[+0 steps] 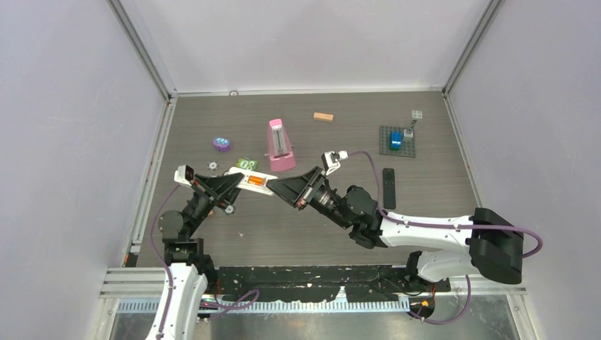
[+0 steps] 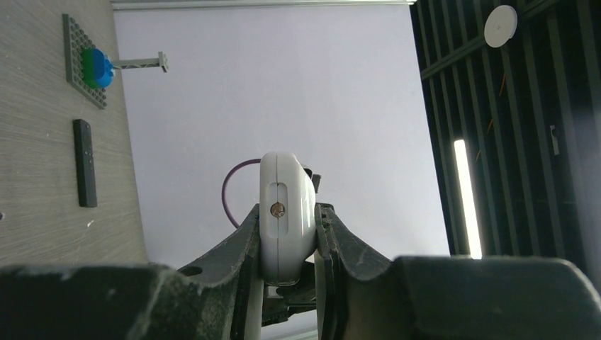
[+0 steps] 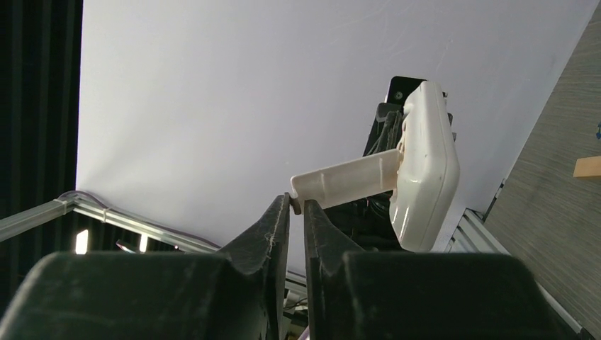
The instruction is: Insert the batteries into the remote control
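Observation:
A white remote control (image 1: 239, 173) hangs above the table's left middle with my left gripper (image 1: 234, 185) shut on it. In the left wrist view its rounded end (image 2: 289, 177) is pinched between both fingers. Orange batteries (image 1: 256, 182) show in its open bay in the top view. From the right wrist, the remote (image 3: 427, 177) has its battery cover (image 3: 347, 183) sticking out sideways. My right gripper (image 3: 297, 205) has its jaws a narrow slit apart, with the cover's tip between the fingertips. From above, the right gripper (image 1: 273, 186) meets the remote's right end.
Behind the arms stand a pink metronome (image 1: 280, 145), a purple object (image 1: 222, 144), a green item (image 1: 246, 163) and a wooden block (image 1: 323, 117). A grey baseplate (image 1: 386, 145) with a blue brick (image 1: 395, 139) lies at the right, with a black remote (image 1: 388, 188) nearer.

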Controlling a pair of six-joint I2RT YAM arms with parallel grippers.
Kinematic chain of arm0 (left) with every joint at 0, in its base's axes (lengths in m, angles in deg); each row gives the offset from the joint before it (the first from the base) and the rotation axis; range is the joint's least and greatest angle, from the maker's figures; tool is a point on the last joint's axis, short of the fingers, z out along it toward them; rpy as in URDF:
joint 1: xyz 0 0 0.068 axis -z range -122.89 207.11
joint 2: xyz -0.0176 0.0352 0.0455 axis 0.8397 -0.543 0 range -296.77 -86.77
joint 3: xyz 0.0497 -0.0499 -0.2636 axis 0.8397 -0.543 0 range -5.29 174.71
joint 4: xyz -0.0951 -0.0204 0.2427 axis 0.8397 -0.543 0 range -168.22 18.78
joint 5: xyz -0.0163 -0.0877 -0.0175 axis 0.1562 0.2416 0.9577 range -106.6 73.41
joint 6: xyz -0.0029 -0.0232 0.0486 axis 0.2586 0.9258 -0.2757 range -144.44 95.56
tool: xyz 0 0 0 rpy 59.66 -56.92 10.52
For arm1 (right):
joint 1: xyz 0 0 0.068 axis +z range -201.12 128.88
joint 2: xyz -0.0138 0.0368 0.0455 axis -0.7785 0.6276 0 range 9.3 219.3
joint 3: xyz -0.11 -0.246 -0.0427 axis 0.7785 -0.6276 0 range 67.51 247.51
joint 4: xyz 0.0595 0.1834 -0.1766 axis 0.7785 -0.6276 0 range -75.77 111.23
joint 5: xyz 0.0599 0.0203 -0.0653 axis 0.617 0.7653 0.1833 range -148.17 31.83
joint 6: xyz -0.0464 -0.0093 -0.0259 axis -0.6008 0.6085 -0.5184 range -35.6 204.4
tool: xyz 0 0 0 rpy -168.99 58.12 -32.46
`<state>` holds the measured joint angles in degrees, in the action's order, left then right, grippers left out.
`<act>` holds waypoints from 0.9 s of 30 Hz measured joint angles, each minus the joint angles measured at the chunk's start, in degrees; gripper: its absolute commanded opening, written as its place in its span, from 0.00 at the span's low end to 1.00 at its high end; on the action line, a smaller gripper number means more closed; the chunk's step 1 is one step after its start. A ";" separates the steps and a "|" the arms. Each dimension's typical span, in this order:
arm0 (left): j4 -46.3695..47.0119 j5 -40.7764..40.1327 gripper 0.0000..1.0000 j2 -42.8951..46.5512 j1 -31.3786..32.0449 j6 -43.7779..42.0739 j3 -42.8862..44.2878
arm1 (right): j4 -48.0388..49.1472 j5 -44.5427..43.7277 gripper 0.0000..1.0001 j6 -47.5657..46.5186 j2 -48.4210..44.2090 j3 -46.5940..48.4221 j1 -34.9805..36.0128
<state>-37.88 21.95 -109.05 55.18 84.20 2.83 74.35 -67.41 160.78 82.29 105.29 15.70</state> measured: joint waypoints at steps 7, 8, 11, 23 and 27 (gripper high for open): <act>0.24 -0.57 0.00 0.02 0.02 0.28 -0.02 | -0.83 -0.46 0.26 1.11 -1.81 -2.54 0.00; 0.46 -0.55 0.00 0.04 0.07 0.37 -0.02 | -1.44 -0.66 0.27 1.22 -2.03 -3.02 0.00; 0.66 -0.55 0.00 0.04 0.07 0.44 -0.02 | -2.99 -1.27 0.29 1.57 -2.32 -3.93 -0.07; -1.38 -0.55 0.00 0.42 0.07 -1.42 0.00 | -6.40 -2.03 0.39 1.31 -3.89 -4.02 -0.20; -6.29 -0.90 0.00 0.94 0.07 -6.36 0.13 | -14.27 -1.77 0.49 -3.19 -6.29 -3.74 -0.20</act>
<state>-44.17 21.05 -108.11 55.24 77.84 2.96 60.08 -69.18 157.59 76.00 101.56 15.51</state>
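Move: The left hand still grips one end of the remote control, its middle some 4 cm right, 1 cm back and level with the fingertips. From the right hand, the remote's middle is about 4 cm left, 1 cm ahead and 4 cm below; the loose battery cover bridges the gap, its middle about 1 cm ahead, 1 cm left and 2 cm down. The inserted batteries lie 3 cm left, 1 cm ahead and 4 cm below. The right hand sinks about 5 cm, its fingers opening clear of the battery cover; the left keeps the remote. ##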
